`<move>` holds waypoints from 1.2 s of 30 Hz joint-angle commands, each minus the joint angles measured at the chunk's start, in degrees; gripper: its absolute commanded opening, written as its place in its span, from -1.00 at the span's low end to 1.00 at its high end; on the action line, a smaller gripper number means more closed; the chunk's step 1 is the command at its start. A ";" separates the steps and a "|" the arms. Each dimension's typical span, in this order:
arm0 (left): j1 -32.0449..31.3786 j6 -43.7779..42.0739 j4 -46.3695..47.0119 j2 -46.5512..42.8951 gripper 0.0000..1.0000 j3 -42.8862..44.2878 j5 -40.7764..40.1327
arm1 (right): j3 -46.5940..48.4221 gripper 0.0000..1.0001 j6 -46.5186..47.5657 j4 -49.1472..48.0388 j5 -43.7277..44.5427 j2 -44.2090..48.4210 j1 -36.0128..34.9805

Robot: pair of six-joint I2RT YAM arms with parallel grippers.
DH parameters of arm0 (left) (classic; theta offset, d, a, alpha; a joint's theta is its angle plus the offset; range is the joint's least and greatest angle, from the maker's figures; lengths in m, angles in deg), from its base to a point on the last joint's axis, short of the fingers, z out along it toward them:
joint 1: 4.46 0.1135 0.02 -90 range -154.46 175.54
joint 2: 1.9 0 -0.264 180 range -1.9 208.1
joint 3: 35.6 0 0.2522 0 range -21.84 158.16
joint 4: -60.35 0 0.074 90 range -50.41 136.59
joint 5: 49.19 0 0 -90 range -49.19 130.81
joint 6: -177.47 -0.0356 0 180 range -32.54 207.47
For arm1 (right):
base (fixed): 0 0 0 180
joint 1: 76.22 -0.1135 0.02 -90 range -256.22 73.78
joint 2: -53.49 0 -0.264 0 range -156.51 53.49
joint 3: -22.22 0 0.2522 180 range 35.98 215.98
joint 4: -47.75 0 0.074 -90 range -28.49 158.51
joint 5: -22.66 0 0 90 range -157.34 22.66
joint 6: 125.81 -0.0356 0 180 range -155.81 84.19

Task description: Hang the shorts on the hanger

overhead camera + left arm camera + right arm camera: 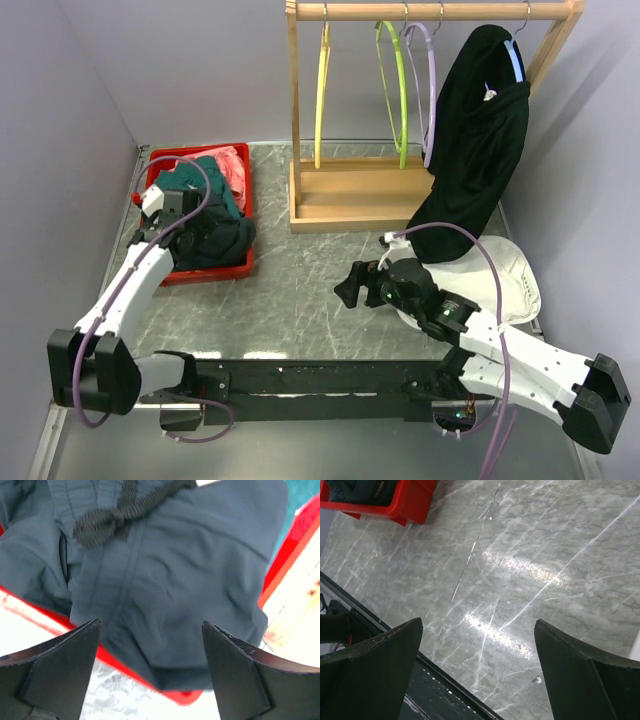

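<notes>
The shorts (225, 240) are dark navy and lie crumpled in the near end of a red bin (200, 275). In the left wrist view the shorts (175, 580) hang over the bin's red rim (180, 696), with a black drawstring (115, 515) on top. My left gripper (190, 232) hovers just over them, jaws open; the gripper (150, 624) has cloth lying beyond its tips, not pinched. The hanger (430, 90), pale lilac, hangs on the wooden rail at the back. My right gripper (350, 285) is open above bare table (479, 622).
A teal garment (215, 180) and a pink one (232, 165) fill the bin's far end. The wooden rack (350, 200) also carries a yellow hanger (321, 90), a green hanger (395, 90) and a long black garment (475, 140). A white cloth (510, 275) lies at the right.
</notes>
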 commanded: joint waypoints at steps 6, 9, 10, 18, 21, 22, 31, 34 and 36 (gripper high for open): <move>4.49 0.33 8.78 4.99 -0.39 -0.93 8.28 | 1.83 1.00 0.74 -3.57 -1.90 -2.31 -0.35; 4.40 -0.89 6.85 3.07 -0.98 1.52 8.98 | 2.10 1.00 0.82 -2.87 -1.64 -1.61 -0.35; 4.40 -1.25 5.80 2.27 -0.98 2.40 8.90 | 2.10 1.00 0.82 -2.78 -1.37 -1.34 -0.35; 4.40 -10.39 -0.70 -9.59 -0.98 15.12 12.30 | 5.25 1.00 0.91 -2.34 -1.81 -1.60 -0.35; 4.40 -12.67 -3.86 -9.43 -0.98 21.98 16.18 | 9.02 1.00 1.52 -2.95 -3.39 -2.39 -0.62; 4.40 -13.11 -4.14 -9.34 -0.98 23.06 19.06 | 10.35 1.00 1.53 -3.74 -3.48 -2.66 -1.05; 3.08 -12.24 -6.95 -10.92 -0.98 28.52 27.17 | 30.47 1.00 8.55 -10.59 13.10 -16.88 -17.66; 2.03 -11.80 -7.04 -12.24 -0.98 28.34 30.42 | 36.45 1.00 12.24 -13.06 20.40 -24.61 -21.36; 1.24 -11.71 -7.48 -13.20 -0.98 28.60 31.83 | 40.31 1.00 13.74 -14.55 21.13 -30.32 -21.71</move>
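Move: The left hand is open just above the dark shorts in the red basket; their middle is about 2 cm ahead, 3 cm to its right and 6 cm below. The green cloth lies some 10 cm ahead and 2 cm to its right, the pink cloth about 14 cm ahead and 8 cm right. From the right hand the shorts are roughly 32 cm left and 10 cm ahead; the rack base is straight ahead about 18 cm, the white basket level with it about 27 cm right. Dipping about 3 cm down and slightly forward, the left hand shuts its fingers on the shorts near the waistband, then lifts them quickly by some 25 cm, fingers tipping upward; near the top it swings clockwise and drifts right and back. The right hand, still wide open, nearly waits, then sweeps left 15 cm and up 18 cm towards the raised shorts. ##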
